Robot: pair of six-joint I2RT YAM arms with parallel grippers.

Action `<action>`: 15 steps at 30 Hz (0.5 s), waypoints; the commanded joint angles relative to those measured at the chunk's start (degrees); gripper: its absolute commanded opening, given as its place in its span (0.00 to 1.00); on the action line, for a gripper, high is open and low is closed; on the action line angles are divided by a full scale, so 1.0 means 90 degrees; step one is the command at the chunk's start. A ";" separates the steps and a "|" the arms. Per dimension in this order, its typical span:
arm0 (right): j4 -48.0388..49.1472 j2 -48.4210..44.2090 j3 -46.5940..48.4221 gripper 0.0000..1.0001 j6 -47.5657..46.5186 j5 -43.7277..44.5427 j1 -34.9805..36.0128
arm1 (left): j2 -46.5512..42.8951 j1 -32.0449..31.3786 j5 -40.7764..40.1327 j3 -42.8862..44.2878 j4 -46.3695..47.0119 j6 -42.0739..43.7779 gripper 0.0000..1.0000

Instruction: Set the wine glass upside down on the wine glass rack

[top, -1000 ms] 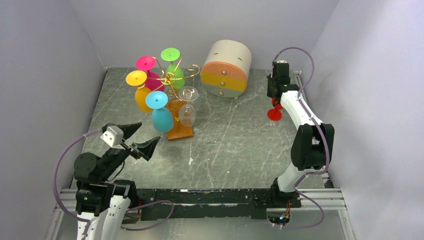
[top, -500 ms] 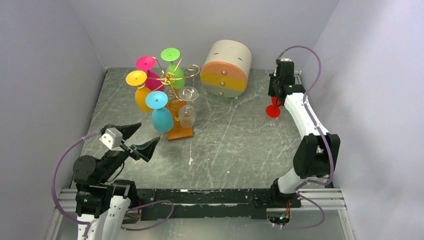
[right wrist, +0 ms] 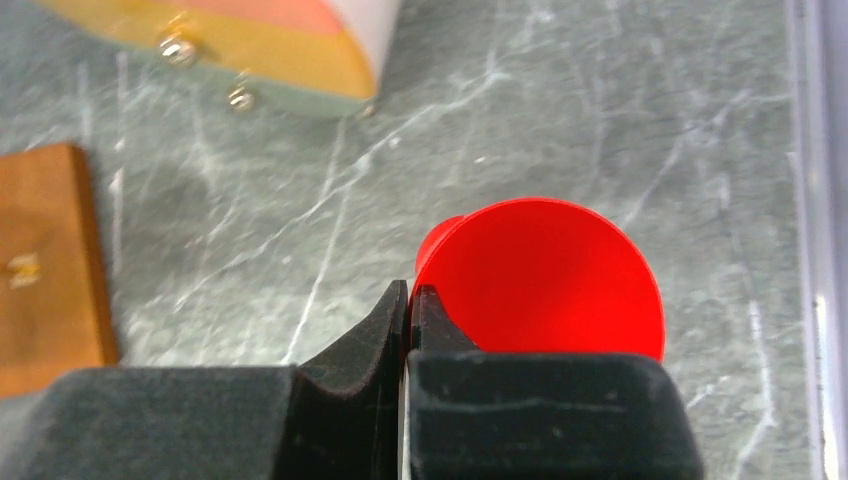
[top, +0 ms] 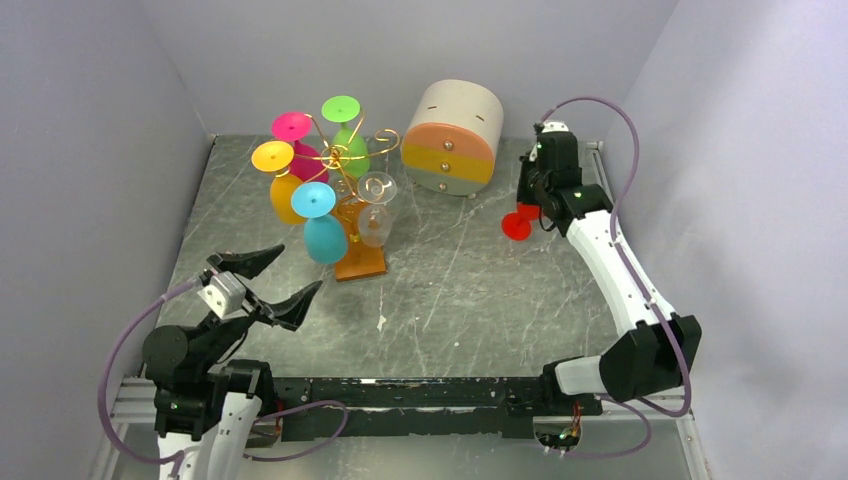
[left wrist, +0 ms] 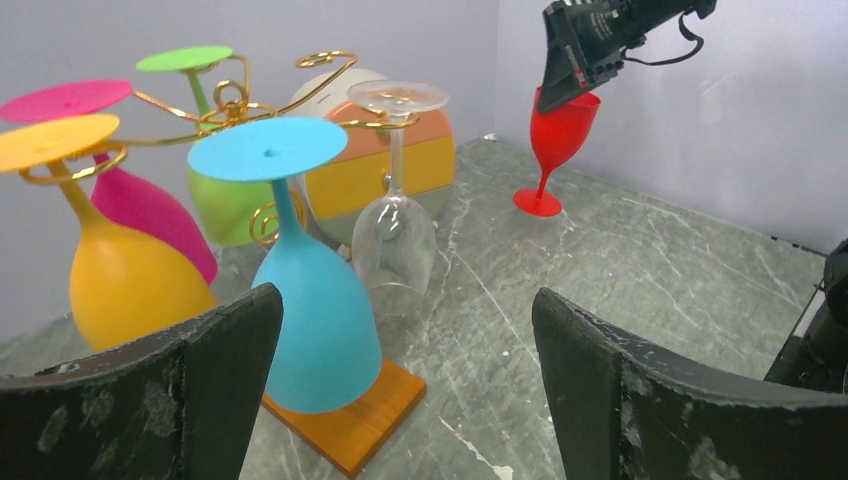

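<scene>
The red wine glass (top: 518, 224) hangs lifted off the table at the back right, foot down. My right gripper (top: 534, 205) is shut on its rim from above. In the right wrist view the red glass (right wrist: 545, 275) fills the space past the closed right gripper (right wrist: 410, 292). The wine glass rack (top: 346, 156), gold wire on a brown wooden base (top: 361, 263), carries several glasses hung upside down: pink, green, yellow, blue and clear. My left gripper (top: 300, 268) hovers open and empty near the front left, facing the rack (left wrist: 352, 425).
A round cream drawer box (top: 455, 137) with orange, yellow and green fronts sits at the back, between the rack and the red glass. Purple walls close in the left, back and right sides. A metal rail (top: 420, 395) runs along the near edge.
The right gripper closed on the red glass's rim, then shifted left with the glass, away from the right wall. The left arm barely moved, still open.
</scene>
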 commanded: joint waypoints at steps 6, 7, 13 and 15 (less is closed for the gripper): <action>-0.0608 -0.0886 -0.0057 0.00 0.0589 -0.0905 0.1221 | 0.0202 0.0044 0.1468 0.0592 0.0317 0.1399 0.98; -0.0604 -0.0980 -0.0098 0.00 0.0637 -0.1027 0.1364 | 0.0219 0.0047 0.1648 0.0598 0.0322 0.1582 0.98; -0.0974 -0.1444 -0.0193 0.00 0.0963 -0.1374 0.2200 | 0.0224 0.0044 0.2566 0.0712 -0.0070 0.2721 0.96; -0.0928 -0.1678 -0.0305 0.00 0.1025 -0.1708 0.2421 | 0.0208 0.0047 0.2867 0.0671 -0.0124 0.3092 0.96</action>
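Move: About 42 cm to the right hand's left, 24 cm back and 8 cm higher waits the open left gripper; the glass hand holds the red wine glass by its rim. The wine glass rack's free curl is some 29 cm left and 8 cm ahead, near its height; the hanging clear glass is 30 cm left, 3 cm back, 7 cm lower. The drawer cabinet stands 19 cm ahead, 15 cm left, 13 cm lower. From the left hand, the red glass lies roughly 43 cm right, 23 cm ahead, 16 cm below. Carrying the red wine glass upright by its pinched rim, the right hand sweeps about 12 cm left and 10 cm back, rising a little, towards the open left gripper, and turns some 25 degrees counter-clockwise with a slight roll. The left hand eases back and a bit right and up, fingers staying wide, tilting upward, rolling left side up and turning clockwise. ##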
